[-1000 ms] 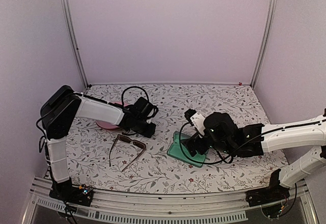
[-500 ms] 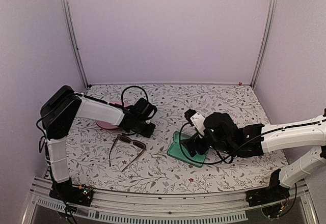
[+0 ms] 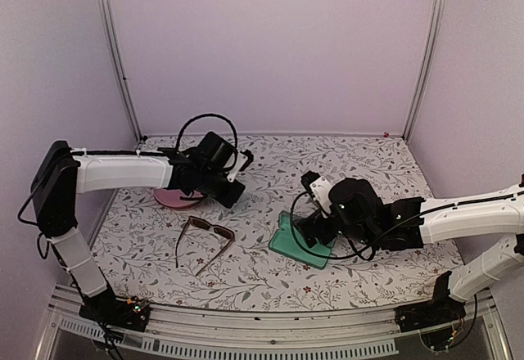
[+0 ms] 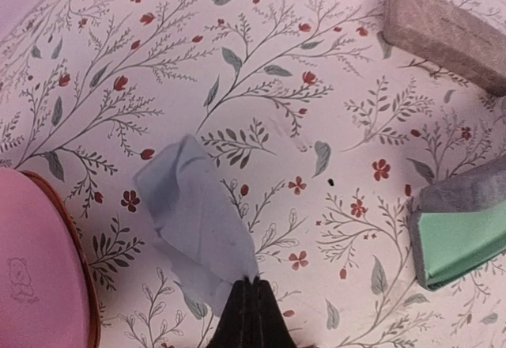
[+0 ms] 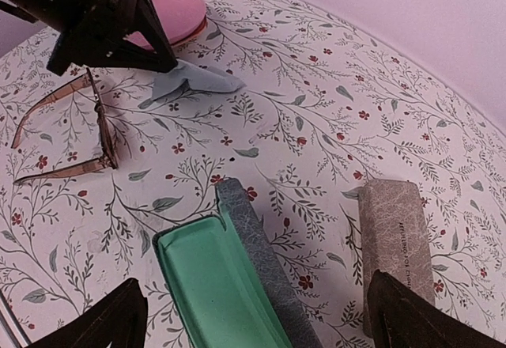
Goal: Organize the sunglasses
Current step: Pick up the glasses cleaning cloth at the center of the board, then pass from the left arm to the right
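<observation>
One pair of sunglasses (image 3: 205, 238), thin dark frame with reddish-brown lenses, lies unfolded on the floral table; the right wrist view has the sunglasses (image 5: 88, 129) at the left. My left gripper (image 3: 232, 194) hovers behind them. In the left wrist view the left gripper (image 4: 253, 281) is shut on a corner of a pale blue cloth (image 4: 192, 220), which hangs above the table. My right gripper (image 5: 261, 320) stands open over the open blue-grey case (image 5: 225, 285) with its green lining, nothing between its fingers (image 5: 101, 324).
A pink round dish (image 3: 169, 199) sits behind and left of the sunglasses. A closed grey-brown case (image 5: 395, 237) lies right of the open case (image 3: 296, 245). Metal posts and pale walls close in the table's back and sides.
The left gripper closed on the cloth and rose a little toward the back, its arm swinging left. The right arm barely shifted.
</observation>
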Controlling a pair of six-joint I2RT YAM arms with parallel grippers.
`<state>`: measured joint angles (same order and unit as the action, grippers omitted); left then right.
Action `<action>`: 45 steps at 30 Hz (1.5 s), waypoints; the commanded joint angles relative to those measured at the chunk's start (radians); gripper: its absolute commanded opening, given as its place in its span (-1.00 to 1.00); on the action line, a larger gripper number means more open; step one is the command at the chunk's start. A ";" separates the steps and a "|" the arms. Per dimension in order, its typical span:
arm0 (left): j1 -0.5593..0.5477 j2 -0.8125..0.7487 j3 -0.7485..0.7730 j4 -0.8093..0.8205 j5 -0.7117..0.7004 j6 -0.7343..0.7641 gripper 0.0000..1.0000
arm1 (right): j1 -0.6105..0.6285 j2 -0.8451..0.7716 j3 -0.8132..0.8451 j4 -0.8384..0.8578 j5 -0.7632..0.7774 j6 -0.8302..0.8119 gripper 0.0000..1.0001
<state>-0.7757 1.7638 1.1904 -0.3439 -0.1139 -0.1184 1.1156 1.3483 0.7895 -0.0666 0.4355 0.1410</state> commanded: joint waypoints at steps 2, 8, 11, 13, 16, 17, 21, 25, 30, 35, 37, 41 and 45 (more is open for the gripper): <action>0.013 -0.104 0.089 -0.121 0.204 0.100 -1.00 | -0.048 -0.034 -0.017 -0.003 -0.021 0.058 0.98; -0.018 -0.214 0.119 -0.173 0.412 0.117 -1.00 | -0.088 -0.088 -0.031 0.005 -0.087 0.091 0.98; -0.046 -0.256 0.108 -0.168 0.464 0.100 -1.00 | -0.106 -0.122 -0.043 0.007 -0.105 0.100 0.98; -0.063 -0.272 0.092 -0.155 0.510 0.075 -1.00 | -0.117 -0.148 -0.051 0.007 -0.124 0.102 0.98; -0.103 -0.289 0.045 -0.120 0.546 0.043 -1.00 | -0.124 -0.181 -0.073 0.016 -0.165 0.101 0.98; -0.118 -0.289 0.033 -0.110 0.546 0.036 -1.00 | -0.125 -0.189 -0.081 0.020 -0.170 0.100 0.98; -0.199 -0.249 0.031 -0.113 0.527 0.016 -1.00 | -0.136 -0.227 -0.115 0.016 -0.173 0.121 0.98; -0.304 -0.190 0.069 -0.098 0.519 -0.019 -1.00 | -0.177 -0.305 -0.144 -0.016 -0.161 0.168 0.98; -0.417 -0.151 0.079 -0.092 0.524 -0.030 -1.00 | -0.209 -0.444 -0.199 -0.037 -0.160 0.226 0.98; -0.373 -0.161 -0.121 -0.096 0.444 -0.070 -1.00 | -0.210 -0.492 -0.234 -0.069 -0.204 0.253 0.98; -0.339 -0.155 -0.191 -0.106 0.424 -0.103 -1.00 | -0.210 -0.467 -0.238 -0.074 -0.247 0.261 0.98; -0.324 -0.181 -0.280 -0.083 0.416 -0.133 -1.00 | -0.211 -0.384 -0.260 -0.056 -0.342 0.275 0.98; -0.305 -0.213 -0.315 -0.060 0.422 -0.156 -1.00 | -0.204 -0.309 -0.289 0.025 -0.474 0.294 0.94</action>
<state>-1.0969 1.6012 0.8864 -0.4458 0.3130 -0.2375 0.9085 0.9874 0.5339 -0.1009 0.1116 0.4038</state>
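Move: The left hand already holds the cleaning cloth; its place, bare table by the near edge, lies some 25 cm back, 8 cm right and 9 cm below. Around the way, the sunglasses are about 9 cm back and 10 cm left, the green case 7 cm back and 17 cm right. From the right hand that place is roughly 13 cm back, 8 cm left, 14 cm down; the green case lies about 4 cm ahead, straight below. Cloth still pinched, left hand rises, swings 23 cm back towards the near edge, dips; right hand shifts right. ##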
